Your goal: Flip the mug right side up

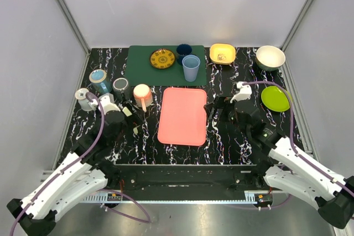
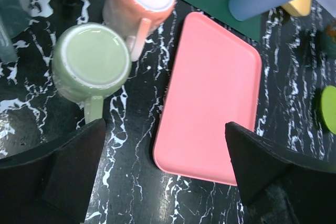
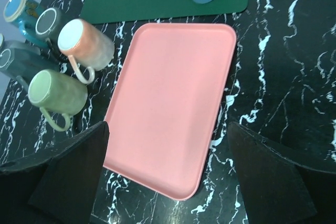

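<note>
Several mugs stand upside down, bases up, at the table's left. A green mug point(image 2: 92, 61) is nearest my left gripper point(image 2: 164, 145), just beyond its left finger, handle pointing toward me. A pink mug point(image 1: 142, 93) stands behind it, beside a grey mug point(image 1: 120, 85), a teal mug point(image 1: 99, 78) and a pale grey mug point(image 1: 84, 98). In the top view the left gripper point(image 1: 130, 116) covers the green mug. The left gripper is open and holds nothing. My right gripper point(image 3: 168, 150) is open just right of the pink tray point(image 3: 173, 103), with the green mug point(image 3: 55, 93) to its left.
The pink tray point(image 1: 182, 115) lies in the middle between both arms. Behind it a green mat point(image 1: 141, 70) carries a yellow plate point(image 1: 162, 58) and two blue cups point(image 1: 191, 67). A yellow bowl point(image 1: 222, 53), white bowl point(image 1: 270, 57) and green plate point(image 1: 275, 98) sit at the right.
</note>
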You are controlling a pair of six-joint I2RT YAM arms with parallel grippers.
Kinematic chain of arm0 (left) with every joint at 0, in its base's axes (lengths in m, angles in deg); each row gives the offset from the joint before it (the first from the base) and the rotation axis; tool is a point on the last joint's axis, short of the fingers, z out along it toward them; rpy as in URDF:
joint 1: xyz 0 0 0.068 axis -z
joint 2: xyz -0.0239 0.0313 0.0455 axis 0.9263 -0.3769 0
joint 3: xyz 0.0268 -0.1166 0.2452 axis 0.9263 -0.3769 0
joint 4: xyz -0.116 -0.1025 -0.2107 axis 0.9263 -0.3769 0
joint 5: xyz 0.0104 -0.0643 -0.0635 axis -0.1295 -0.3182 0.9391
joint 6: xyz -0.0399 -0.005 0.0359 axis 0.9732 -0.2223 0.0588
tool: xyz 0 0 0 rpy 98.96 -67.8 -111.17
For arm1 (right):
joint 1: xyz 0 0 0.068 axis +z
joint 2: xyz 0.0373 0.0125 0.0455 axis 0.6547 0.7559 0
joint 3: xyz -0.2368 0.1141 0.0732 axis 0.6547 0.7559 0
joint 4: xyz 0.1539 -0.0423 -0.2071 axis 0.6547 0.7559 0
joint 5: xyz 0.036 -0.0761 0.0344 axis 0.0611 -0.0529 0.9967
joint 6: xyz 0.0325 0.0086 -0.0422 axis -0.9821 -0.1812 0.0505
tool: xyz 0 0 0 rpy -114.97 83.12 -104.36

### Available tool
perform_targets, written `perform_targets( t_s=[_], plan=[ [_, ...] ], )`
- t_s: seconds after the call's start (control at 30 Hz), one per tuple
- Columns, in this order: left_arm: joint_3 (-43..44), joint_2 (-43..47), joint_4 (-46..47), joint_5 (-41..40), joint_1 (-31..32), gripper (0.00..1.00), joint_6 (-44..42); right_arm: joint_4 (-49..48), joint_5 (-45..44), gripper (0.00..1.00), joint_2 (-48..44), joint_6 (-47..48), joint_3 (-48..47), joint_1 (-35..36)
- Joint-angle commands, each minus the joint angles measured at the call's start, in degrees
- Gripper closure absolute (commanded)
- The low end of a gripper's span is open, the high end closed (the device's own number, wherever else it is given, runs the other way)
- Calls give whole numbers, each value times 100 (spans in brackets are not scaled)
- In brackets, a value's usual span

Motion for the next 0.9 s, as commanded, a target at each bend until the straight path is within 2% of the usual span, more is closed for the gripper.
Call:
perform_targets(
  t_s=[0.0,0.13,0.43,0.57,0.87],
  plan=[
    [133,-404,-280,-99,-217,1,368,-278,436,0,160,-278,24,-21],
    [142,-1185,-335,59,-437,1,377,-260,480,0,178,-208,50,-12],
    [327,-2478,52,401,-990,19,-413,-261,524,0,-7,3,147,-12],
    [300,-2751,132,770,-1333,26,-800,-216,497,0,89,56,121,-12],
    [344,-3033,263,753,-1509,35,-1135,-392,603,0,239,117,174,-21]
  ],
)
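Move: The upside-down green mug stands about 8 cm ahead of the left hand and 3 cm to its left, its middle some 14 cm below, with its handle towards the robot. The orange mug is roughly 8 cm beyond it and 5 cm to its right. The teal mug stands 5 cm beyond the green one and 11 cm to its left. The pink tray's middle lies level with the green mug, 23 cm to its right. From the right hand, the green mug is some 34 cm left and 4 cm ahead. Bring the left gripper down about 11 cm towards the green mug's handle on its near side, easing some 4 cm left and slightly forward. Tip the fingers roughly 25 degrees further down while raising the hand's left side, and narrow the wide-open jaws to about two thirds, the handle lined up between them but not yet pinched. Let the right hand sink just a couple of centimetres. ##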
